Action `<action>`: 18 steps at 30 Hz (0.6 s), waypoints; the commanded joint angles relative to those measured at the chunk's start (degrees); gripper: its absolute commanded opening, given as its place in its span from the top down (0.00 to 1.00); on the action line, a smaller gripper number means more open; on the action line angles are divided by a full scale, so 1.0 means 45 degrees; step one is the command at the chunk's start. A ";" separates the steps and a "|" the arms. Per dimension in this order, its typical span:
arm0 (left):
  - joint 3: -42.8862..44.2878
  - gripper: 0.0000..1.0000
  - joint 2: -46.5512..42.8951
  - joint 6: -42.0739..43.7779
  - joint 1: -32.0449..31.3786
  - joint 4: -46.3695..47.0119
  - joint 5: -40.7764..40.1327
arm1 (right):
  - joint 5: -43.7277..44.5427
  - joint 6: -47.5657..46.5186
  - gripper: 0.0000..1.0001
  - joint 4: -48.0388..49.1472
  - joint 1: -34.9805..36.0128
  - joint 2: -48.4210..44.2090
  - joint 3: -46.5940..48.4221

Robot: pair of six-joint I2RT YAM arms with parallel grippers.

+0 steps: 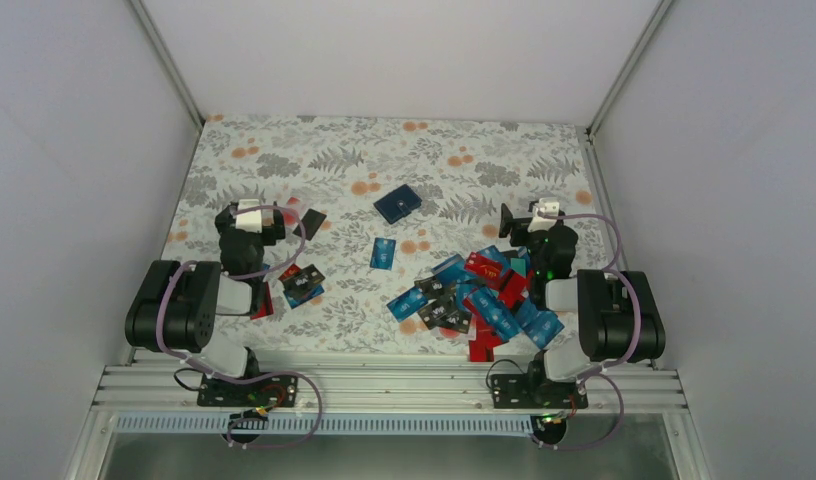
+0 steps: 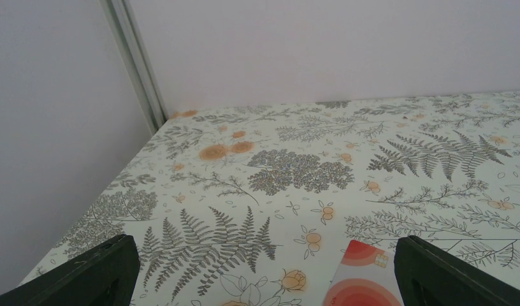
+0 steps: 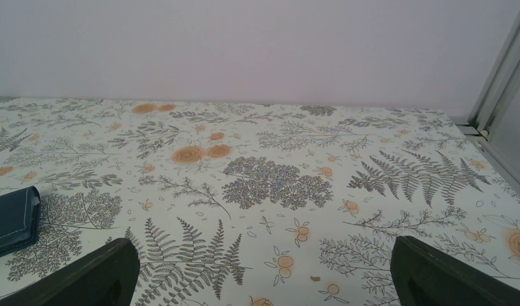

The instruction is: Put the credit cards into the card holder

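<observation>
The card holder [image 1: 397,204] is a dark navy folded rectangle lying mid-table; its end also shows at the left edge of the right wrist view [image 3: 12,220]. Credit cards [image 1: 474,295] in blue, red, black and teal lie heaped at the near right. One blue card [image 1: 383,252] lies alone, and a few more [image 1: 302,283] lie near the left arm. A red-and-white card [image 2: 362,274] lies by the right finger of my left gripper [image 2: 265,255] [image 1: 252,215], which stands open and holds nothing. My right gripper [image 3: 264,252] [image 1: 529,222] is also open over bare cloth.
A black card [image 1: 311,222] lies just right of the left gripper. The fern-print tablecloth [image 1: 314,160] runs to white walls at the back and sides, with metal posts [image 2: 139,64] [image 3: 499,76] in the far corners.
</observation>
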 commanded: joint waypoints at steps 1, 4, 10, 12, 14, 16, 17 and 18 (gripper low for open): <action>-0.0054 0.00 -0.0087 0.0043 0.0024 0.0705 0.0168 | -0.0075 -0.0215 0.00 -0.0187 -0.0080 -0.0107 0.0482; 0.0592 0.00 -0.0767 -0.0195 -0.0084 -0.0926 -0.0575 | 0.0894 -0.0128 0.00 -0.2546 0.0159 -0.0609 0.1719; 0.2908 0.00 -0.2904 -0.1338 -0.0614 -0.6391 -0.2686 | 0.1529 0.0564 0.00 -0.5963 0.0294 -0.1676 0.3883; 0.4658 0.00 -0.3274 -0.2047 -0.0667 -0.9267 -0.2609 | 0.1513 0.0811 0.00 -0.7041 0.0311 -0.2090 0.4721; 0.7150 0.00 -0.3080 -0.2485 -0.0672 -1.2090 -0.2512 | 0.1438 0.0971 0.00 -0.8047 0.0323 -0.2497 0.5574; 0.8789 0.00 -0.2773 -0.2501 -0.0672 -1.4052 -0.2587 | 0.1428 0.1023 0.00 -0.8963 0.0310 -0.2843 0.6395; 0.9464 0.00 -0.2704 -0.2483 -0.0672 -1.4829 -0.2685 | 0.1428 0.0891 0.00 -0.9365 0.0296 -0.2962 0.6848; 0.9982 0.00 -0.2671 -0.2464 -0.0672 -1.5385 -0.2721 | 0.1489 0.0725 0.00 -0.9808 0.0299 -0.3055 0.7303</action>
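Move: The card holder lies about 33 cm to the left hand's right and 8 cm farther out; from the right hand it is some 28 cm left and 7 cm ahead. The table is roughly 13 cm below both. A pink card lies about 5 cm right and 6 cm ahead of the left hand, with a black card 10 cm right and 2 cm ahead. The card pile centres 18 cm back and 8 cm left of the right hand. Upward and somewhat forward, both empty hands lift off from rest, the right starting first: the left climbs about 16 cm and the right some 14 cm, each reaching 5 or 6 cm outward, away from the cards and the card holder. The fingers stay wide open and touch nothing; the left hand turns slightly counter-clockwise, the right slightly clockwise. ##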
